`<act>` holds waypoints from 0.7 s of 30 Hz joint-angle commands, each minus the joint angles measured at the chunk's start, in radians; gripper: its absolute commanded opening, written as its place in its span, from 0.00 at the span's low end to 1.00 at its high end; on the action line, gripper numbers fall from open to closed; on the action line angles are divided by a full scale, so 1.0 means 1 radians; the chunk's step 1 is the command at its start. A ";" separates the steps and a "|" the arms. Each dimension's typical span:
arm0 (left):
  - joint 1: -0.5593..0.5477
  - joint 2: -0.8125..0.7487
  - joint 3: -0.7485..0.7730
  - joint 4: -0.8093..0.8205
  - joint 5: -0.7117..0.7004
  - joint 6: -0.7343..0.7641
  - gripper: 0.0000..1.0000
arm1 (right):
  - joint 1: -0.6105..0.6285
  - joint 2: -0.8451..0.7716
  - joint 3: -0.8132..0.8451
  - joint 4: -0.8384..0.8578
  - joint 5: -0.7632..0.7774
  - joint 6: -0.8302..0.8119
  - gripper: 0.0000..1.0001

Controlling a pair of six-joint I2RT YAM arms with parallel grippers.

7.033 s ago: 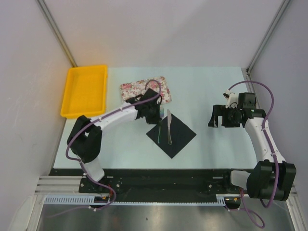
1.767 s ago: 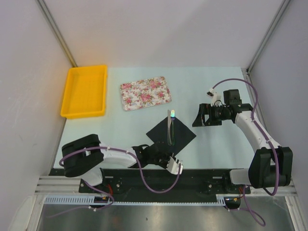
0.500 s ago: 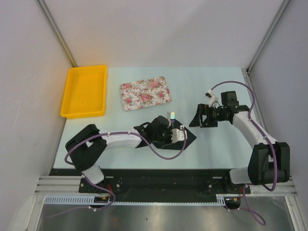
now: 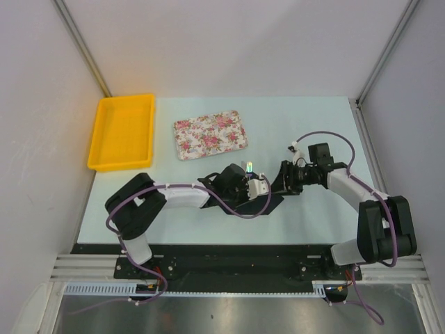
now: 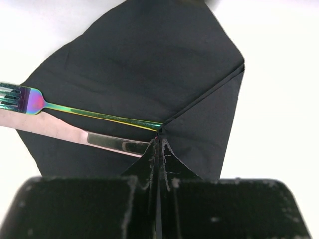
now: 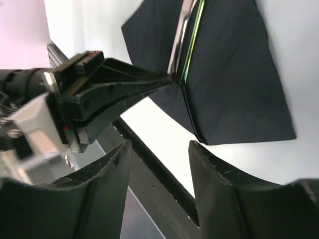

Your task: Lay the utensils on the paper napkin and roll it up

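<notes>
The black paper napkin (image 5: 134, 64) lies on the table with one corner folded up over it. My left gripper (image 5: 158, 142) is shut on that folded corner, right at the handle ends of the utensils. An iridescent fork (image 5: 75, 110) and a silvery knife (image 5: 75, 135) lie side by side on the napkin, the fork's tines past its edge (image 4: 247, 167). In the top view the left gripper (image 4: 245, 191) sits over the napkin (image 4: 273, 197). My right gripper (image 6: 158, 159) is open and empty, just off the napkin's right corner (image 6: 234, 74), also in the top view (image 4: 279, 182).
A pink-flowered tray (image 4: 208, 134) lies behind the napkin. A yellow bin (image 4: 122, 131) stands at the far left. The table's dark front edge (image 6: 159, 164) runs close below the right gripper. The left gripper's body (image 6: 99, 94) shows in the right wrist view.
The left gripper went to the napkin's near corner, took hold and pulled it up over the utensil handles. The right gripper moved left to the napkin's right corner.
</notes>
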 commanded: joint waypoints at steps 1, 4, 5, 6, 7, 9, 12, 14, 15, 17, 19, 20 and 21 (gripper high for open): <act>0.012 0.020 0.041 0.015 -0.004 -0.041 0.00 | 0.030 0.042 -0.019 0.067 -0.035 0.036 0.53; 0.017 0.025 0.040 0.021 -0.010 -0.047 0.00 | 0.050 0.071 -0.023 0.085 -0.039 0.047 0.46; 0.017 0.026 0.041 0.022 -0.012 -0.051 0.00 | 0.058 0.077 -0.028 0.093 -0.051 0.059 0.43; 0.020 0.028 0.043 0.022 -0.015 -0.051 0.00 | 0.061 0.080 -0.032 0.104 -0.056 0.064 0.42; 0.023 0.029 0.045 0.023 -0.016 -0.054 0.00 | 0.066 0.085 -0.037 0.108 -0.056 0.068 0.41; 0.026 0.032 0.045 0.026 -0.015 -0.057 0.00 | 0.080 0.092 -0.042 0.122 -0.054 0.082 0.40; 0.031 0.037 0.052 0.025 -0.012 -0.064 0.00 | 0.101 0.118 -0.048 0.136 -0.056 0.097 0.36; 0.031 0.040 0.057 0.023 -0.004 -0.068 0.00 | 0.115 0.134 -0.054 0.144 -0.056 0.103 0.32; 0.031 0.043 0.058 0.022 -0.001 -0.070 0.00 | 0.119 0.138 -0.054 0.144 -0.054 0.107 0.31; 0.031 0.046 0.060 0.021 0.000 -0.071 0.00 | 0.126 0.161 -0.052 0.145 -0.056 0.105 0.27; 0.031 0.049 0.061 0.022 -0.003 -0.071 0.00 | 0.135 0.178 -0.051 0.145 -0.053 0.103 0.26; 0.031 0.049 0.063 0.022 -0.007 -0.070 0.00 | 0.139 0.186 -0.049 0.147 -0.051 0.103 0.26; 0.031 0.051 0.065 0.022 -0.007 -0.070 0.00 | 0.147 0.201 -0.049 0.148 -0.050 0.102 0.26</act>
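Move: My half-open right hand is going for the right end of the napkin's fresh fold, about 5 cm back, 2 cm to its left and 8 cm below it. The fork's middle is some 7 cm ahead of the right hand and 8 cm to its left, with the knife 2 cm farther left. From my left hand, already shut on the folded-over tip at the handles, that fold end lies roughly 6 cm back and 7 cm right. I bring my right hand down about 4 cm, and some 3.5 cm left and 3 cm back, onto the right side of the napkin's fold, rolling it about 10 degrees while its fingers narrow from half open to about a quarter. My left hand keeps the folded tip held down against the utensil handles, easing it a further centimetre or so forward. ##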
